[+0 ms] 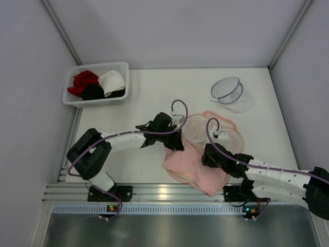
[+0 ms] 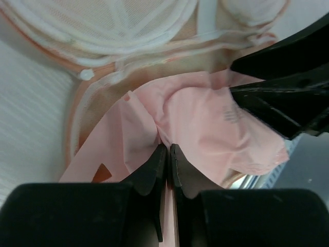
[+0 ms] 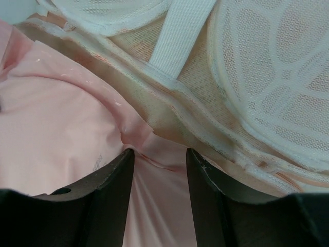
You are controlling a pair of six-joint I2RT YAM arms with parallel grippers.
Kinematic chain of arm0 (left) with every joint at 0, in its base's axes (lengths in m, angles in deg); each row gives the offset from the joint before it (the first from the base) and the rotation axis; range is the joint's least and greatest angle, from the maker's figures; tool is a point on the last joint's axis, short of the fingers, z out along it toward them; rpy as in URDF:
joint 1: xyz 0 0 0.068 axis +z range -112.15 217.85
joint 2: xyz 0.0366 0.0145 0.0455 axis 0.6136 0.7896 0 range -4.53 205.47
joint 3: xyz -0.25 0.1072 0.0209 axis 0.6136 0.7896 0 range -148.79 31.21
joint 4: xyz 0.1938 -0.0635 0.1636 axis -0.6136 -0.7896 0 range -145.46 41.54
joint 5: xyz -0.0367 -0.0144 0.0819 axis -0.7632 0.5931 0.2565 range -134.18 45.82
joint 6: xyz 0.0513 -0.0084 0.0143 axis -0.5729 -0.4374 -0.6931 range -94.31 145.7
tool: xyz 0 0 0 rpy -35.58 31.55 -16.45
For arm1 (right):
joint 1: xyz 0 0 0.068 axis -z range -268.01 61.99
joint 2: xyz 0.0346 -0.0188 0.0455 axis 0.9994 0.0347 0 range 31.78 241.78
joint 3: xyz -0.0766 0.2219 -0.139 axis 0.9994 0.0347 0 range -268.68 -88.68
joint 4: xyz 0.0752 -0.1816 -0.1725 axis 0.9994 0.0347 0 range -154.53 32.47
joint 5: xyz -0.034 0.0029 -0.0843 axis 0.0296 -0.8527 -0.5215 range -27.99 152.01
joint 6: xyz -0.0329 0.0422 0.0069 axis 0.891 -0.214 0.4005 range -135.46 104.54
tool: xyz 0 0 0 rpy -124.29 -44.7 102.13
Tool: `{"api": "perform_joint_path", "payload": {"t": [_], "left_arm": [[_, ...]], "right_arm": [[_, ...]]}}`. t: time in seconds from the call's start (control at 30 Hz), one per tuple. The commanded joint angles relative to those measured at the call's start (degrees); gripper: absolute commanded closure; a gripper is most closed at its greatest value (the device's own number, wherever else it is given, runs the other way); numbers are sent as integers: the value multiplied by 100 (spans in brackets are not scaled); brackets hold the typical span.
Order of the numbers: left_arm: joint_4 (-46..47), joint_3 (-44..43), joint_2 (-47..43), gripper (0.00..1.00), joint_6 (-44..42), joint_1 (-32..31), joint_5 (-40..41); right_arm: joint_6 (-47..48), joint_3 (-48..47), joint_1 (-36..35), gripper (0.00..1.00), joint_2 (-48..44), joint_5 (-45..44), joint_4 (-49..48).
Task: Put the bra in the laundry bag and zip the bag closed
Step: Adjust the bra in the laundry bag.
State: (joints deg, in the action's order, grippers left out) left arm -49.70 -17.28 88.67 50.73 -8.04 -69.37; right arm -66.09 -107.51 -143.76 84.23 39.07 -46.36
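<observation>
The pale pink bra [image 1: 191, 165] lies crumpled on the front half of the round peach laundry bag [image 1: 218, 131], which lies open with its pale mesh lining showing. My left gripper [image 1: 175, 142] is at the bra's left edge. In the left wrist view its jaws [image 2: 168, 149] are shut on a pinch of the bra's pink fabric [image 2: 205, 123], below the bag's rim [image 2: 128, 31]. My right gripper [image 1: 209, 154] sits on the bra's right side. Its jaws [image 3: 159, 152] stand partly apart, and a creased fold of the bra [image 3: 51, 113] fills the gap between them, beside the bag's mesh [image 3: 267, 77].
A white basket [image 1: 72, 98] at the back left holds red, black and white garments. A clear round mesh container [image 1: 229, 92] with a dark rim lies at the back right. The right arm's black gripper body [image 2: 288, 87] shows close by in the left wrist view.
</observation>
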Motion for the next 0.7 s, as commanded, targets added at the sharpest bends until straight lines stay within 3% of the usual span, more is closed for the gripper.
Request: {"api": "perform_joint_path", "payload": {"t": [0.0, 0.17, 0.27, 0.47, 0.6, 0.63, 0.67], "left_arm": [[1098, 181, -531, 89, 493, -25, -565], [2309, 744, -532, 89, 1301, -25, -1014], [2391, 832, -348, 90, 1618, -25, -918], [3454, 1192, -128, 85, 2681, -34, -822], [3359, 1351, -40, 58, 2638, -34, -461], [2949, 1307, -40, 45, 2516, -34, -365], [2736, 1255, -83, 43, 2419, -34, -277]], "right_arm": [[-175, -16, -68, 54, -190, -220, -271], [-263, 90, -77, 55, -331, -334, -218], [-272, 90, -68, 55, -393, -404, -139], [-307, 116, -68, 54, -481, -440, -51], [-316, 143, -59, 54, -560, -448, -25], [-307, 143, -68, 54, -560, -440, -16], [-298, 134, -68, 54, -560, -440, -7]]}}
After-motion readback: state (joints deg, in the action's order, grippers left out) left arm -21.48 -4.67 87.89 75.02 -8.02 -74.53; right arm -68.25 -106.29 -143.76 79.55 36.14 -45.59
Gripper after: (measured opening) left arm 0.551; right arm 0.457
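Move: The left fingers are already shut on the bra's upper-left edge, just above the bag. From them the bra's middle lies about 9 cm back, 9 cm right and 3 cm lower. The left mesh pocket is roughly 10 cm ahead and 8 cm right, the white strap some 6 cm ahead and 16 cm right. From the part-open right hand, the bra's middle is about 3 cm back, 5 cm left and 2 cm below. Still pinching the bra's edge, the left hand tugs it up about 3.5 cm and then eases rightward and slightly back, some 2 cm, in over the bra. Its wrist swings about 20 degrees so the fingers point flatter to the right; it sinks 1.5 cm as they open to about half and let the cloth go. ##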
